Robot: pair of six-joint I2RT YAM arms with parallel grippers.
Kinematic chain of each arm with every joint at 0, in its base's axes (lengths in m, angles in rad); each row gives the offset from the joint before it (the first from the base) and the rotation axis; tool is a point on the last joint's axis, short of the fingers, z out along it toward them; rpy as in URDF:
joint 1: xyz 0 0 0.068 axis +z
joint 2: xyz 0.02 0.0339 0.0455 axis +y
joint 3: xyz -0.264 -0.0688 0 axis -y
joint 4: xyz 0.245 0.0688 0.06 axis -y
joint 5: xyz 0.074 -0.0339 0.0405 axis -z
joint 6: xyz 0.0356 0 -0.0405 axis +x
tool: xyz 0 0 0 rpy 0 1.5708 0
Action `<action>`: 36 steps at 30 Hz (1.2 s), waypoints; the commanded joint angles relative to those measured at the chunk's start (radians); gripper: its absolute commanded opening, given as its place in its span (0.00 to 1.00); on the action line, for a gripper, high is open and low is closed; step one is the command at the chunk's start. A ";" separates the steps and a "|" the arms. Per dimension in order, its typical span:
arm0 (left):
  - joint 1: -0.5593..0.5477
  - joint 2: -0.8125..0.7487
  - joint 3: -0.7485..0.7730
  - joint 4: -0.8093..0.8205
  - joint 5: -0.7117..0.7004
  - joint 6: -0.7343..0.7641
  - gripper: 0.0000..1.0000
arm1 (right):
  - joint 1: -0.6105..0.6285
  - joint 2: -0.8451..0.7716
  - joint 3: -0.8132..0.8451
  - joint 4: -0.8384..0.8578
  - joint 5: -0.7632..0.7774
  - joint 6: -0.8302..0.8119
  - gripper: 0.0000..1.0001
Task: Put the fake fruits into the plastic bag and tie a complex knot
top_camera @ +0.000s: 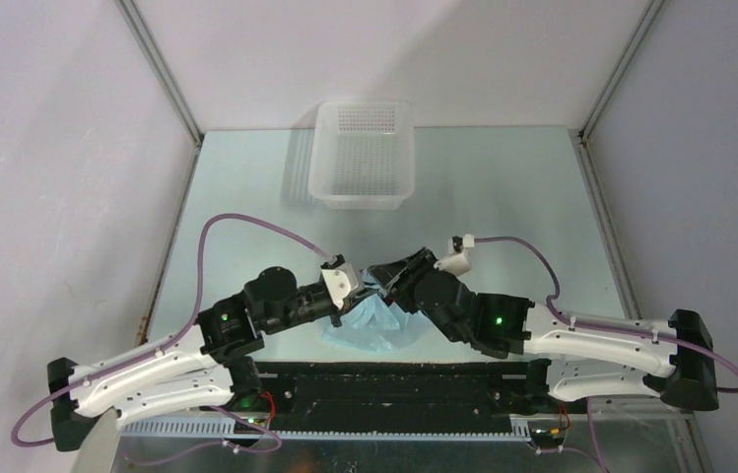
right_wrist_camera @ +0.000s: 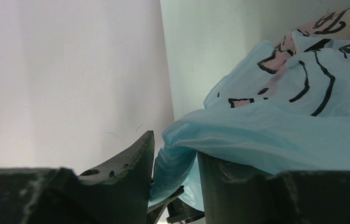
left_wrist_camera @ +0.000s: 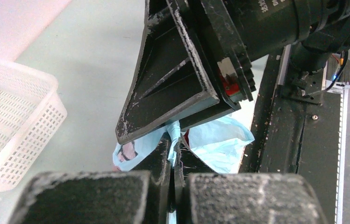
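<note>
The light-blue plastic bag [top_camera: 374, 330] lies crumpled on the table just ahead of the arm bases, and both grippers meet above it. My left gripper [left_wrist_camera: 175, 142] is shut on a thin twisted strand of the bag [left_wrist_camera: 176, 130]. My right gripper [right_wrist_camera: 175, 154] stands open, with a bunched fold of the bag [right_wrist_camera: 187, 154] in the gap between its fingers. One of its fingers [left_wrist_camera: 177, 84] looms right over the left gripper's tips. The fake fruits are hidden inside the bag except for a sliver of red [left_wrist_camera: 186, 135]. The knot is hidden between the grippers.
A white perforated basket [top_camera: 363, 158] stands at the back of the table, and shows at the left [left_wrist_camera: 9, 121] in the left wrist view. A black rail [top_camera: 394, 384] runs along the near edge. Enclosure walls border the table on both sides.
</note>
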 commanded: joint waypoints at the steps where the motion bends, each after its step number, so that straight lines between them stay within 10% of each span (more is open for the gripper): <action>1: -0.012 0.004 0.031 -0.019 0.042 0.050 0.00 | -0.014 0.004 0.003 0.058 -0.022 -0.063 0.36; 8: -0.014 0.024 0.057 -0.055 0.065 0.065 0.01 | -0.031 -0.009 0.002 0.067 -0.053 -0.137 0.07; 13: -0.013 0.041 0.166 -0.182 0.000 0.036 0.58 | -0.053 -0.032 0.003 0.150 -0.089 -0.360 0.00; 17: 0.001 0.042 0.277 -0.302 -0.033 -0.021 0.83 | -0.136 -0.068 0.003 0.227 -0.229 -0.545 0.00; 26: 0.321 0.078 0.448 -0.304 0.341 -0.424 0.97 | -0.420 -0.070 0.100 0.310 -0.787 -0.810 0.00; 36: 0.475 0.107 0.381 -0.021 0.452 -0.730 0.98 | -0.618 0.036 0.291 0.328 -1.245 -0.876 0.00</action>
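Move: Between the right hand's half-closed fingers, within about 1 cm to its left, runs the twisted bag strip that the left hand still pinches at its own fingertips. The bag body sags roughly 14 cm below both hands, some 2 cm back of the left hand, and 3 cm back and 1 cm left of the right. The empty basket stands about 38 cm ahead of the right hand, 4 cm left, 20 cm lower. Closing on the twisted strip first, the right fingers take it over while the left hand stays almost in place; then the left fingers open wide and let go. Both hands rise some 12 cm, the right also going forward about 6 cm with the strip, tipping its fingers up and turning counter-clockwise about 30 degrees, while the empty left edges forward and left, fingers tipping down. ##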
